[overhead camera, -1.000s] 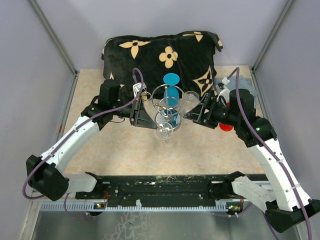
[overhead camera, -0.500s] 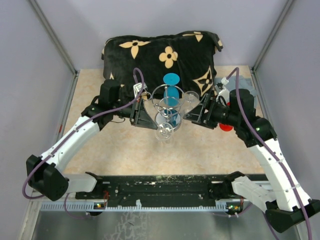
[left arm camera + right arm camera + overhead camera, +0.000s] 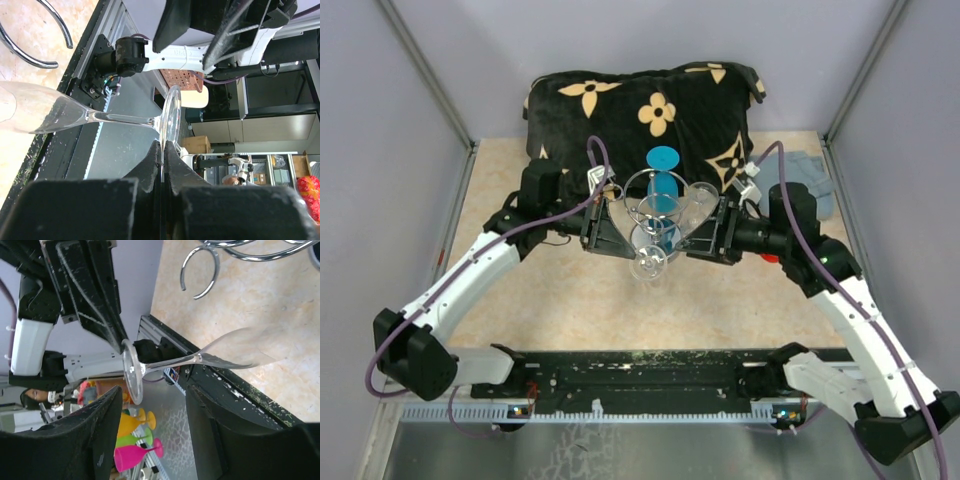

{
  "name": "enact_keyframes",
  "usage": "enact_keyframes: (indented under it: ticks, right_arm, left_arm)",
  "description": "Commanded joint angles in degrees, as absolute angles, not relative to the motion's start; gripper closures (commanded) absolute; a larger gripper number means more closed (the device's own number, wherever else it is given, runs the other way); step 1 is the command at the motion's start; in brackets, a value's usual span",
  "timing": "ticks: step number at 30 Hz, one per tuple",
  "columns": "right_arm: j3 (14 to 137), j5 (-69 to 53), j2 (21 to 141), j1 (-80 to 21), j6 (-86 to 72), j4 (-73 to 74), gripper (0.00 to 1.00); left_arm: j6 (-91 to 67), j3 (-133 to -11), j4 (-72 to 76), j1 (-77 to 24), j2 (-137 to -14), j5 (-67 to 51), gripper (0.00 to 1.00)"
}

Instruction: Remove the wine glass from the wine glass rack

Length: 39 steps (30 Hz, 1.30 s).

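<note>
The clear wine glass (image 3: 648, 263) hangs bowl-down at the front of the wine glass rack (image 3: 642, 187), a silver wire stand with curved loops (image 3: 30, 55). My left gripper (image 3: 620, 232) is shut on the rim of the glass's foot (image 3: 170, 117), its fingertips (image 3: 163, 146) pressed together on the thin edge. My right gripper (image 3: 697, 238) stands at the rack's right side, facing the left one. It is open (image 3: 155, 392), and the stem (image 3: 170, 361) crosses just beyond its fingertips. The foot (image 3: 131, 371) sits close to one of the right fingers (image 3: 107, 410), with no contact visible.
A blue glass (image 3: 663, 182) and another clear glass (image 3: 700, 197) sit on the rack. A black cushion with beige flowers (image 3: 640, 110) lies behind, a grey cloth (image 3: 812, 185) at the back right, and a red thing (image 3: 772, 256) under the right arm. A black rail (image 3: 650, 375) runs along the near edge.
My right arm has slid left toward the rack and its jaws have narrowed. The left gripper and the glass have not moved.
</note>
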<state>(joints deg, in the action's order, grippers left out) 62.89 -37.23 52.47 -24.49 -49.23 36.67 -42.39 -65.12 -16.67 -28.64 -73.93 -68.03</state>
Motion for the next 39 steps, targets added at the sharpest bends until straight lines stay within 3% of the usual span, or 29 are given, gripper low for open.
enact_keyframes:
  ticks: [1, 18, 25, 30, 34, 38, 39]
  right_arm:
    - [63.3, -41.0, 52.5, -26.7, -50.1, 31.1, 0.47]
    - [64.4, -41.1, 58.2, -34.2, -48.6, 29.5, 0.52]
    - [64.5, -40.7, 58.8, -35.1, -48.6, 29.0, 0.58]
    - [64.0, -40.7, 58.7, -35.2, -49.0, 27.9, 0.72]
    - [63.4, -40.9, 58.5, -35.2, -49.6, 26.8, 1.00]
    - [62.5, -40.8, 57.7, -35.2, -50.8, 25.5, 1.00]
    - [62.1, -40.7, 57.4, -35.3, -51.3, 25.0, 1.00]
  left_arm:
    - [-42.5, -67.5, -14.3, -29.0, -74.6, -69.4, 1.00]
    - [-42.3, -67.6, -14.7, -29.1, -74.9, -69.0, 1.00]
    - [-42.3, -67.3, -14.7, -29.1, -74.9, -69.0, 1.00]
    - [-42.3, -67.2, -14.7, -29.3, -75.0, -68.9, 1.00]
    - [-42.3, -67.2, -14.7, -29.6, -74.9, -68.8, 1.00]
    - [-42.3, -66.8, -15.0, -29.5, -74.9, -67.9, 1.00]
    - [-42.3, -66.7, -15.0, -29.6, -74.9, -67.6, 0.96]
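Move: The upside-down clear wine glass is already off its hook. The middle of its foot lies about 7 cm to the right hand's left, some 3 cm back and 1 cm below; the left hand pinches that foot, its middle roughly 3 cm to that hand's right and 2 cm back. From the right hand, the empty rack hook is about 4 cm ahead, 6 cm left and 3 cm lower, and the second clear glass's foot about 11 cm ahead, 4 cm right and level. Leftward and somewhat back, about 5 cm in all, the right hand comes in towards the foot of the held glass, turning some 13 degrees counter-clockwise and ending about 1 cm lower. Its half-open fingers straddle the foot's right-hand edge and then close fully to pinch it, while the left hand stays put and keeps its grip on the opposite side. ##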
